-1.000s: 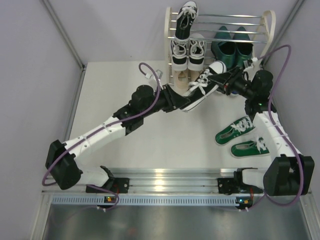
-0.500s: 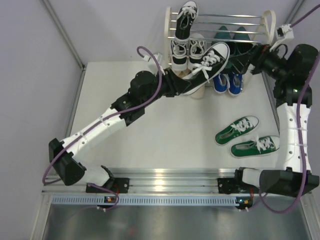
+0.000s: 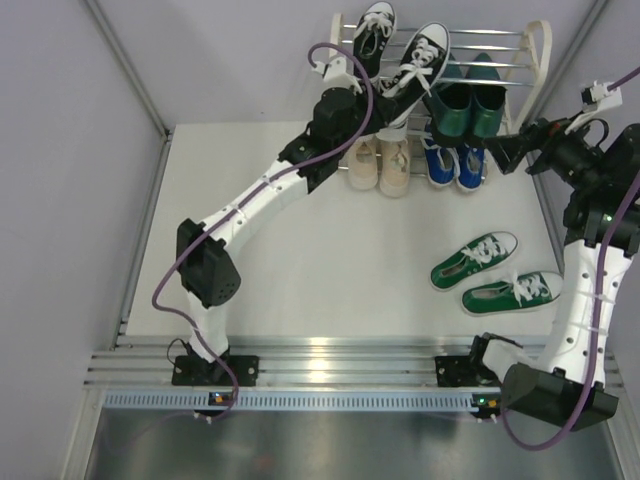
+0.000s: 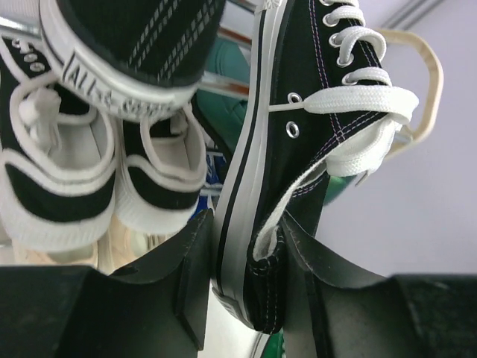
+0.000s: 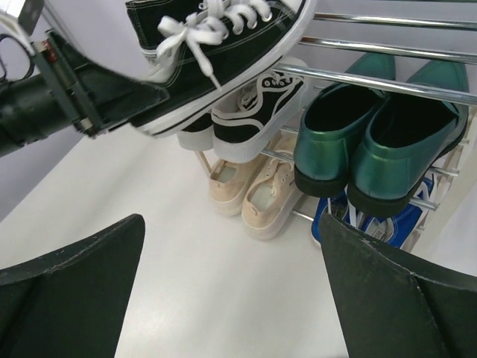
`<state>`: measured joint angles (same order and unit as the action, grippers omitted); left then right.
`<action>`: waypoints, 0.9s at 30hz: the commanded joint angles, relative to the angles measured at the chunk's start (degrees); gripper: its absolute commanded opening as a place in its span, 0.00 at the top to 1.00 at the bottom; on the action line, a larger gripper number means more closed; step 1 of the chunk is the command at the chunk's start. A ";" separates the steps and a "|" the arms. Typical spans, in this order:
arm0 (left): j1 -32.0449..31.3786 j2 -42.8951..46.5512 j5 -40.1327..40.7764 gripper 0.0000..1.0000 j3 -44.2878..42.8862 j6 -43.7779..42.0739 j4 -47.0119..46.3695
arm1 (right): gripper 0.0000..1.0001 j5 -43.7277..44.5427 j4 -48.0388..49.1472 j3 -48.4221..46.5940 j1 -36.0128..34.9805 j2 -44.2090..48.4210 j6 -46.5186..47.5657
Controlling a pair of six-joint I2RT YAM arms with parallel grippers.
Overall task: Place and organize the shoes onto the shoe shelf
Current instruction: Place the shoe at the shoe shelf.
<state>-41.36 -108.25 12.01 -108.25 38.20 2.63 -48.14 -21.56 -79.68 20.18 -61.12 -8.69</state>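
My left gripper (image 3: 384, 98) is shut on the heel of a black-and-white sneaker (image 3: 420, 58), held toe-up over the top bars of the shoe shelf (image 3: 490, 45). In the left wrist view the jaws (image 4: 246, 253) clamp the heel wall and sole of this sneaker (image 4: 298, 142). Its mate (image 3: 370, 35) lies on the top tier. Another black-and-white pair (image 5: 250, 112) and the dark green dress shoes (image 3: 460, 108) sit on the middle tier. Beige lace-ups (image 3: 380, 160) and blue sneakers (image 3: 455, 165) sit at the bottom. My right gripper (image 3: 512, 152) is open and empty to the right of the shelf (image 5: 231, 222).
Two green sneakers (image 3: 475, 260) (image 3: 512, 292) lie on the white table at the right, in front of the right arm. The cream side frame (image 3: 540, 45) of the shelf stands close to the right wrist. Grey walls close in both sides.
My left arm has stretched up and back, carrying the black-and-white sneaker from the shelf's front up to its top tier. My right gripper has drawn back to the right, away from the sneaker.
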 commanded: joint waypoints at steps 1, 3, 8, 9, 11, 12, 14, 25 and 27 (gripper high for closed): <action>1.11 -2.75 5.57 1.00 -9.77 0.74 -8.53 | 0.01 -2.22 1.34 0.75 0.38 1.27 -0.27; 1.20 -6.25 6.53 1.00 -15.22 1.79 -7.82 | 0.01 -2.83 1.52 1.19 0.47 1.44 -1.06; 1.29 -10.93 10.48 1.00 -21.74 4.51 -6.33 | 0.01 -2.93 0.56 1.19 0.56 1.88 -1.51; 1.29 -11.72 11.62 1.00 -21.92 4.95 -6.67 | 0.01 -2.84 0.38 1.02 0.64 1.88 -1.42; 1.29 -12.42 12.94 1.00 -22.09 6.18 -7.73 | 0.01 -2.84 0.03 1.02 0.56 1.88 -1.51; 1.29 -12.78 13.39 1.00 -23.05 6.36 -7.99 | 0.01 -2.92 0.03 1.10 0.73 1.97 -1.77; 1.29 -14.44 14.36 1.00 -24.99 6.98 -7.47 | 0.01 -2.92 0.11 1.19 0.73 1.97 -1.86; 1.37 -19.28 12.60 1.00 -31.68 11.37 -6.94 | 0.01 -2.92 -0.06 1.90 0.65 2.76 -3.09; 1.37 -19.54 12.77 1.00 -31.85 11.38 -7.47 | 0.01 -2.92 -0.06 1.90 0.73 2.85 -3.26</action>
<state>-40.62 -128.60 23.64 -135.85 47.62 4.25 -50.30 -22.20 -77.97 20.43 -59.66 -11.60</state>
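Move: The left hand already holds the black sneaker by its heel; the free spot for it on the top tier of the shoe shelf lies about 14 cm ahead and 5 cm to the right, roughly 2 cm lower. Just left of that spot stands the placed sneaker, some 16 cm ahead and 3 cm left of the hand. One tier down, about 14 cm lower, the black-and-white pair is 6 cm ahead and the green pair 7 cm ahead, 22 cm right. From the right hand the spot is about 24 cm ahead, 19 cm left and 5 cm lower. The left hand keeps its pinch on the sneaker's heel and carries it forward about 8 cm over the upper bars, fast at first and then easing off, rising a centimetre or two early on and drifting slightly right towards the end, in towards the spot beside the placed sneaker. Meanwhile the wrist swings some 10 degrees counter-clockwise and rolls about as much, its left side dipping, which brings the toe round to point more straight into the shelf alongside its mate. ##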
